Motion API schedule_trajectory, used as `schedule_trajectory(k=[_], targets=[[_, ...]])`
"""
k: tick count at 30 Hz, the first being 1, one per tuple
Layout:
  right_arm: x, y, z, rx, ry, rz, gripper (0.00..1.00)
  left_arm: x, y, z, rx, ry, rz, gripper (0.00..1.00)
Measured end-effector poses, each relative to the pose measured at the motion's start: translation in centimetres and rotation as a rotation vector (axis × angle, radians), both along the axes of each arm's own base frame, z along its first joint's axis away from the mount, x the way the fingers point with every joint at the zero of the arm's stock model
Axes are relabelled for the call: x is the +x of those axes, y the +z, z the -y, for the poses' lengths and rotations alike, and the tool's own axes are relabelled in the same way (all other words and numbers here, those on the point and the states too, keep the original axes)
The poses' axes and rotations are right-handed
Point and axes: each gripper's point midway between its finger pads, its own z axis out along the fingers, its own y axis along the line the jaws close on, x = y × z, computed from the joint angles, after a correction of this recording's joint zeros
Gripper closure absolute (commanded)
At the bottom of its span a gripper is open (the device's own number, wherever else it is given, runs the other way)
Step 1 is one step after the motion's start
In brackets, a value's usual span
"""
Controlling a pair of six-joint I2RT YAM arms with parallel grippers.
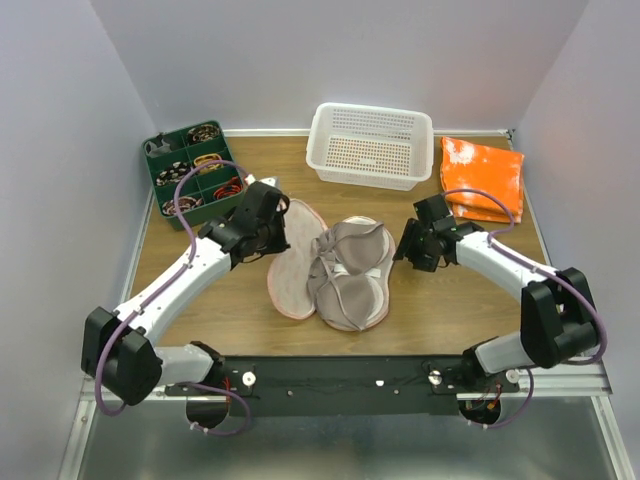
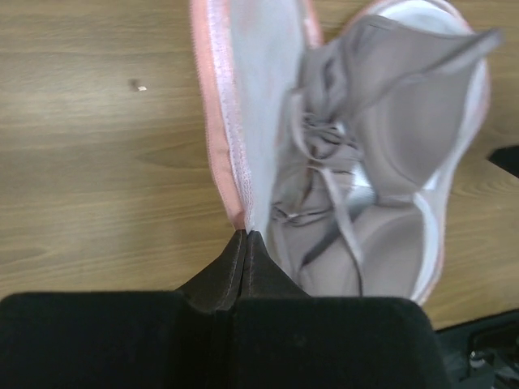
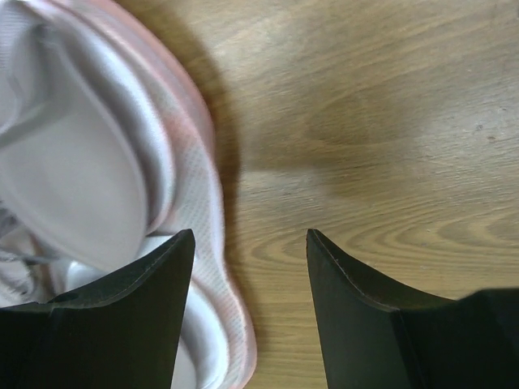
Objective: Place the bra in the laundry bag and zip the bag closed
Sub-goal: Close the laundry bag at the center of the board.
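Observation:
The laundry bag point(image 1: 290, 268) lies open like a clamshell mid-table, pale pink with a pink rim. The taupe bra point(image 1: 352, 268) is bunched in its right half, cups and thin straps showing. My left gripper point(image 1: 283, 236) is shut on the rim of the bag's left flap; in the left wrist view the gripper point(image 2: 245, 235) pinches the pink zipper edge of the laundry bag point(image 2: 259, 97), with the bra point(image 2: 405, 130) just to the right. My right gripper point(image 1: 405, 246) stands open beside the bag's right edge. In the right wrist view this gripper point(image 3: 250, 239) holds nothing, its left finger over the rim of the laundry bag point(image 3: 199, 170).
A white perforated basket point(image 1: 370, 146) stands at the back centre. An orange-and-white folded cloth point(image 1: 482, 178) lies at the back right. A green compartment tray point(image 1: 195, 170) with small items sits at the back left. Grey walls close in three sides.

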Motion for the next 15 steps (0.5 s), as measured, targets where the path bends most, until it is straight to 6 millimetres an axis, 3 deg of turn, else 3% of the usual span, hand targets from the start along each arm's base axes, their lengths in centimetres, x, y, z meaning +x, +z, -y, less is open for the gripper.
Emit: schedule_trajectory(k=[4, 15], targets=[[-0.2, -1.6, 1.0, -0.06, -0.017, -0.04, 0.34, -0.4, 1.5, 3.4, -0.028, -0.097, 0.017, 1.0], [-2.1, -3.4, 3.0, -0.15, -0.033, -0.092, 0.34, -3.0, 1.2, 11.3, -0.036, -0.328, -0.018, 1.0]])
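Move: The left gripper is pinching the free edge of the bag's lifted left flap; the bra, lying in the right half, is about 16 cm to its right, 2 cm nearer the base and 12 cm below. The right half's outer rim is some 10 cm farther right than the bra. The white basket stands about 32 cm ahead and 24 cm to the right. From the right gripper, the bra lies roughly 16 cm left, 3 cm back and 3 cm lower. Keep the flap's edge pinched and bring the left gripper about 11 cm to the right, staying high and drawing back a little, to swing the flap across over the bra's left side; turn the wrist some 20 degrees clockwise on the way. Meanwhile lower the open, empty right gripper about 3 cm while easing it right and back, away from the bag's outer rim. ##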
